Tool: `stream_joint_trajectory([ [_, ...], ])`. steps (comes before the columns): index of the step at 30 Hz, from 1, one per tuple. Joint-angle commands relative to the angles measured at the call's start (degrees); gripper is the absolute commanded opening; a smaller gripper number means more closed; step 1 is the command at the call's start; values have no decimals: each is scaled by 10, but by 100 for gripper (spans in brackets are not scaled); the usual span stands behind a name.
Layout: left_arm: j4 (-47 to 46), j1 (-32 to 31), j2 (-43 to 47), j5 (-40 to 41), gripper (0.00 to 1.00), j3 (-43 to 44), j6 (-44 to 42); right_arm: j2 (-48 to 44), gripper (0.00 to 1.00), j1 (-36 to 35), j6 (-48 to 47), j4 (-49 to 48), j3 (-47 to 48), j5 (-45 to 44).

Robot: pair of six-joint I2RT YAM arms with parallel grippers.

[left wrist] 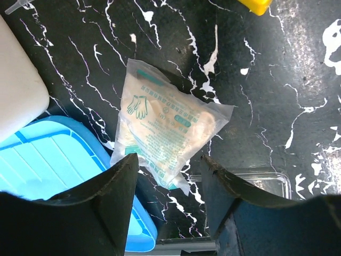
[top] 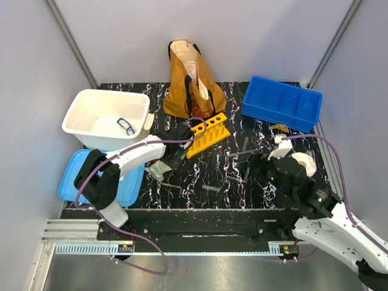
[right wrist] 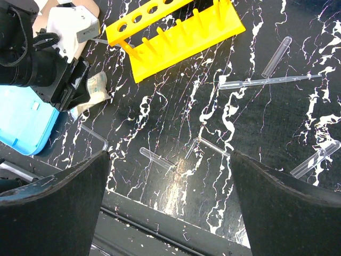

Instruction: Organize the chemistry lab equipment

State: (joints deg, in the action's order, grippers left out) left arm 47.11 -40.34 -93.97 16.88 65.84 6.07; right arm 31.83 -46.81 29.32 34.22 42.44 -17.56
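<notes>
The yellow test-tube rack (top: 208, 133) stands upright on the black marbled table, also in the right wrist view (right wrist: 176, 32). Clear tubes lie loose in front of it: one (right wrist: 276, 56) at the right, a long thin pipette (right wrist: 269, 81), and two short tubes (right wrist: 160, 158) (right wrist: 213, 146) near the front edge. My left gripper (top: 168, 159) (left wrist: 168, 165) is open, just above a sealed glove packet (left wrist: 165, 125), with nothing held. My right gripper (top: 260, 167) (right wrist: 170, 154) is wide open and empty above the short tubes.
A white tub (top: 106, 115) stands at the back left, with a light blue lid (top: 130, 182) in front of it. A blue divided tray (top: 282, 103) is at the back right and a mustard tote bag (top: 191, 82) at the back centre. A clear bent tube (left wrist: 250, 178) lies by the left gripper.
</notes>
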Motion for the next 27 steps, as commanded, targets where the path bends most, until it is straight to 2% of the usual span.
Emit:
stream_joint_trajectory([
  [1, 1, 0, -6, 34, 55, 5, 4, 0, 100, 2, -10, -12, 6, -19],
  [12, 6, 1, -39, 19, 54, 6, 5, -5, 100, 2, -16, -14, 0, -21],
  [20, 8, 0, -54, 23, 48, 8, 7, -7, 100, 2, -16, -17, -2, -18],
  [23, 14, 0, -64, 33, 40, 13, 10, -8, 100, 2, -16, -16, -2, -18],
  [27, 15, 0, -57, 34, 22, 16, 14, -8, 100, 2, -15, -16, -2, -15],
])
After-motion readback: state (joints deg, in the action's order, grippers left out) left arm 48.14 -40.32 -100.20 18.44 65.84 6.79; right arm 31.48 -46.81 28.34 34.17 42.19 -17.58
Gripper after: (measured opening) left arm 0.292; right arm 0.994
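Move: The glove packet lies almost under the left hand, its middle some 3 cm below, about 1 cm ahead and 2 cm to the left. A thin glass rod is about 5 cm back and 1 cm to the right; the blue lid's middle is some 21 cm left and 2 cm back, and the yellow rack's about 11 cm ahead and 12 cm right. From the idle right hand, the packet is roughly 29 cm left, 8 cm ahead and 18 cm down. The left fingertips come onto the near part of the glove packet and begin to pinch its plastic between them. The hand, already pointing steeply down, sinks about 3 cm and edges some 1 cm to its left with barely any tilt. The fingers stay half open for most of the descent, then close to roughly half their starting gap near the bottom. ##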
